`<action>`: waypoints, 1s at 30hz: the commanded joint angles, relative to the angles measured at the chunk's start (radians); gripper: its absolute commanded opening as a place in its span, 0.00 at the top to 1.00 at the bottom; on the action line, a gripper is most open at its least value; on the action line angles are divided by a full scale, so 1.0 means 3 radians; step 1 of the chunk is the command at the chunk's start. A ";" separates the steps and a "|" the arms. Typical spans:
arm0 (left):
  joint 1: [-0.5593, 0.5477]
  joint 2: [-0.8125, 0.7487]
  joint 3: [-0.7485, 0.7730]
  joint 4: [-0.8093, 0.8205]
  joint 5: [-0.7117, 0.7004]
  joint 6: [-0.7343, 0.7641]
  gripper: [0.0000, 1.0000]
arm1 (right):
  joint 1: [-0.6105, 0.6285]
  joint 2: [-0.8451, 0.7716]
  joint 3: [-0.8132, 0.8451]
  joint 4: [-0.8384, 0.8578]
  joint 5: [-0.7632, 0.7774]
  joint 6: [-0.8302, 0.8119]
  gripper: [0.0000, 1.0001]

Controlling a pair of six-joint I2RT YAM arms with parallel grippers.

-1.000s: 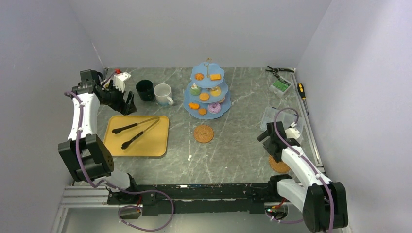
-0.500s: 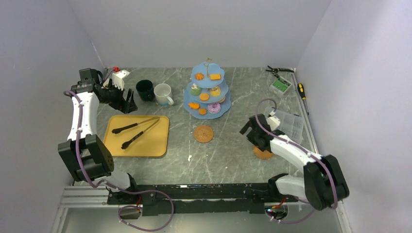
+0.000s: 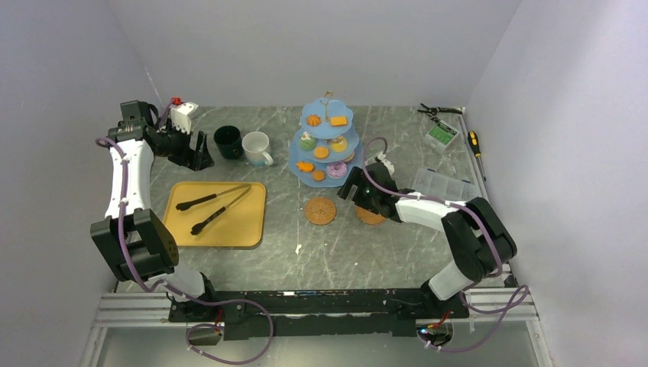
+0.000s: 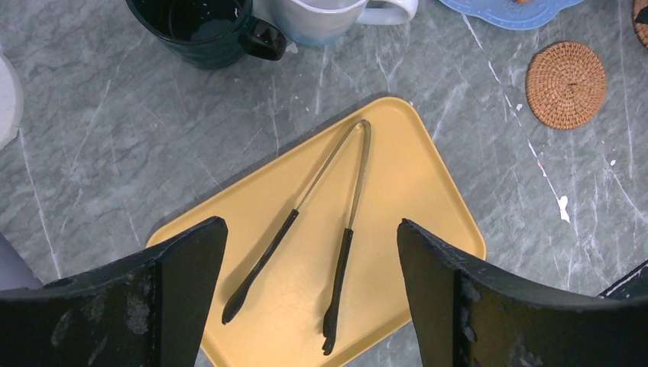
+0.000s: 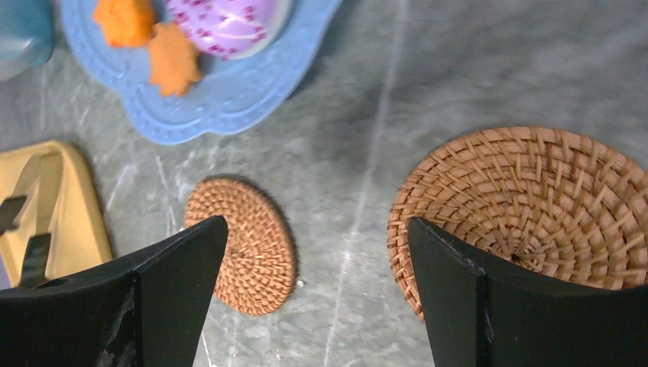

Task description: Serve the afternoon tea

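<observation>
The light-blue three-tier stand (image 3: 327,145) holds doughnuts, cupcakes and orange biscuits; its bottom tier (image 5: 214,103) carries a pink doughnut (image 5: 225,19) and biscuits (image 5: 172,57). The dark green mug (image 3: 228,141) and the white mug (image 3: 257,147) stand together left of it. My left gripper (image 3: 197,151) hangs open left of the mugs; seen from the wrist (image 4: 312,225), its jaws frame the tongs with nothing between them. My right gripper (image 3: 353,193) is open in front of the stand (image 5: 317,229), with one finger over the edge of a wicker coaster (image 5: 527,206).
A yellow tray (image 3: 244,225) carries black tongs (image 3: 214,206). A second wicker coaster (image 3: 320,210) lies left of the right gripper. A clear plastic box (image 3: 447,186), a green box (image 3: 441,135), pliers (image 3: 439,111) and a screwdriver (image 3: 474,141) sit at the back right.
My right arm has swung left from the near right edge to the stand's front, and the wicker coaster slid along under it. My left gripper stayed almost still.
</observation>
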 commanded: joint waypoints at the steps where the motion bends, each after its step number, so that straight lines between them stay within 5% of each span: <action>1: 0.0013 -0.0030 0.0054 0.0040 -0.0009 -0.0066 0.12 | 0.0052 0.0159 0.0097 0.0422 -0.0482 -0.0404 0.07; 15: 0.0011 -0.0014 0.0079 0.0114 -0.0093 -0.0178 0.13 | 0.0082 0.0179 0.0497 0.0207 -0.0616 -0.1364 0.13; 20: 0.0011 0.0007 0.0126 0.0090 -0.0119 -0.0184 0.12 | 0.0414 -0.0067 0.0409 0.0177 -0.0447 -0.1462 0.15; 30: 0.0010 -0.0010 0.0109 0.0097 -0.0181 -0.0178 0.12 | 0.0972 0.0370 0.0636 0.0199 -0.0004 -0.1452 0.50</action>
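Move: The right hand, beside the right coaster, has the left woven coaster about 10 cm to its left, 4 cm back and 3 cm below. The right coaster's middle is roughly 5 cm back and 5 cm right, also 3 cm below. The tea stand's bottom tier is about 9 cm ahead and 9 cm left, 2 cm below. From the left hand, the left coaster is some 36 cm right, 9 cm back and 20 cm below. The right hand comes free of the right coaster's edge: it first slides some 4 cm left, almost level, then rises about 4 cm and swings left and back over the left coaster, sinking slightly at the end. On the way it turns about 35 degrees counter-clockwise while the fingers close from nearly wide to about half; touch on the left coaster can't be seen. ##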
